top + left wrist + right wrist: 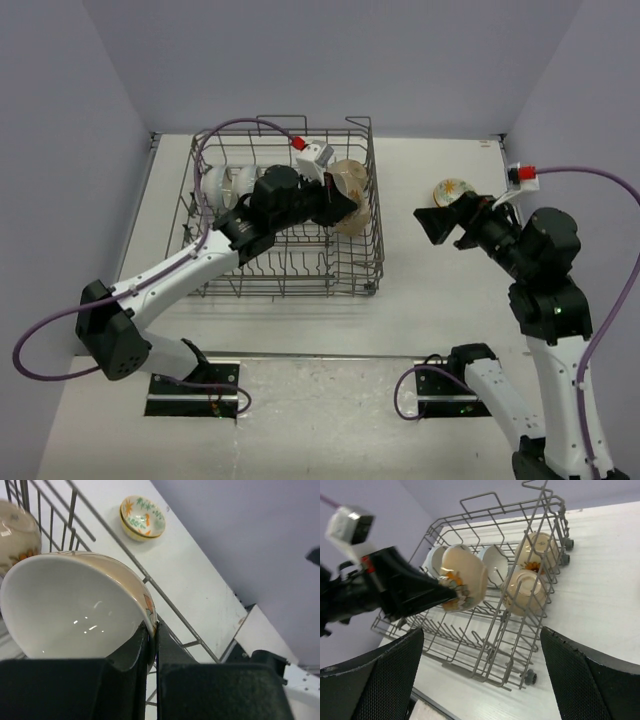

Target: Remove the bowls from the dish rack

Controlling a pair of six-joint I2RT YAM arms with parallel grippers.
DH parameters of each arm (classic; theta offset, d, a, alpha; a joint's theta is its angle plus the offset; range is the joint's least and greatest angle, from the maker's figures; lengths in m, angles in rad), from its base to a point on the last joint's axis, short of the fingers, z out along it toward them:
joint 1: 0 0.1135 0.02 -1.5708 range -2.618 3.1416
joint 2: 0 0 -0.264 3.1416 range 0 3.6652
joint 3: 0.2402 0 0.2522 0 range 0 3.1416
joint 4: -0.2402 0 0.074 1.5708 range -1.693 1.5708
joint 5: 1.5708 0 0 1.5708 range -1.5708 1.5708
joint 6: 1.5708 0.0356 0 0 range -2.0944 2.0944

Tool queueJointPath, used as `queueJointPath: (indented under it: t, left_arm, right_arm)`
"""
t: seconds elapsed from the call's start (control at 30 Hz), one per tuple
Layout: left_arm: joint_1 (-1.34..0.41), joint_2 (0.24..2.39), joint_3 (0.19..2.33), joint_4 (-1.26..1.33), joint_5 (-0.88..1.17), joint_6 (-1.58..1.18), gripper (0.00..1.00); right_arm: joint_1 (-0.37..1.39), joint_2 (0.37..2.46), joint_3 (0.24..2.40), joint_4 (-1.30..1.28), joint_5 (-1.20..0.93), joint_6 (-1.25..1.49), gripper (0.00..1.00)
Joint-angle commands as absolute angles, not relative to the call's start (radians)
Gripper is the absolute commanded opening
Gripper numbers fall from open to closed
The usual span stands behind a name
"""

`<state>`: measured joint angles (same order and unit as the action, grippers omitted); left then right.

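Observation:
The grey wire dish rack (372,262) (492,645) stands in the middle of the table. My left gripper (340,205) (151,627) reaches into its right half, shut on the rim of a tan floral bowl with a cream inside (347,180) (70,610) (465,577), held above the tines. Two more tan bowls (540,547) (525,592) lean at the rack's right wall, and white bowls (225,185) (495,562) stand at its back left. Yellow-floral bowls (452,190) (142,517) are stacked on the table right of the rack. Beside them my right gripper (440,222) (482,680) hangs open, holding nothing.
The rack's wire side wall (165,595) runs between the held bowl and the stacked bowls outside. Purple cables (225,130) loop over both arms. Walls close in the table at the back and sides.

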<state>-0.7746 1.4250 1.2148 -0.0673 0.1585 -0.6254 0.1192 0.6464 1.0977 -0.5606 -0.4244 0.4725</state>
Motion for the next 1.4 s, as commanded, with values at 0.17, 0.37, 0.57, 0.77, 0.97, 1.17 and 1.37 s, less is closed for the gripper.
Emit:
queueJointPath:
  t: [0.17, 0.37, 0.57, 0.77, 0.97, 1.17, 1.37]
  left_arm:
    - [-0.825, 1.253, 1.259, 0.02, 0.236, -0.012, 0.0]
    - [-0.906, 1.233, 1.316, -0.152, 0.308, 0.227, 0.0]
    - [-1.0, 1.264, 1.329, -0.255, 0.215, 0.259, 0.0]
    - [-1.06, 1.275, 1.315, -0.252, 0.189, 0.268, 0.0]
    - [-1.063, 1.258, 1.312, -0.255, 0.176, 0.285, 0.0]
    - [-1.063, 1.252, 1.325, -0.279, 0.166, 0.301, 0.0]
    - [-1.063, 1.256, 1.33, -0.279, 0.06, 0.285, 0.0]
  right_arm:
    - [0.462, 1.087, 1.625, -0.851, 0.084, 0.349, 0.99]
    - [0.718, 1.369, 2.044, -1.182, 0.359, 0.295, 0.95]
    - [0.828, 1.462, 2.062, -1.219, 0.477, 0.294, 0.88]
    - [0.838, 1.437, 1.927, -1.209, 0.446, 0.301, 0.73]
    - [0.839, 1.436, 1.842, -1.25, 0.354, 0.284, 0.66]
    - [0.847, 1.444, 1.841, -1.255, 0.357, 0.298, 0.13]
    - [0.848, 1.422, 1.829, -1.187, 0.388, 0.304, 0.0]
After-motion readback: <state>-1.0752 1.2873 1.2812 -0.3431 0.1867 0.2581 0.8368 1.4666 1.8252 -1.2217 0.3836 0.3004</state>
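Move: The left hand, above the rack's right side, already pinches a brown bowl by its rim, the bowl's middle about 4 cm ahead and 2 below. The open right gripper waits some 16 cm to its right, 8 back and 9 higher. From the right hand the bowl lies about 12 cm ahead, 16 left and 9 below. Two brown bowls still racked lie 6 and 15 cm ahead of the left hand, 1 left, 16 below. The right fingers close from wide open onto the held bowl's rim, pinching it while the left hand keeps its grip. To meet there, the left hand draws back about 12 cm, rising then sinking, and rolls nearly 60 degrees to turn the bowl mouth-up; the right goes left and forward with a rise, then sinks some 13 cm, tipping its fingers steeply down. ##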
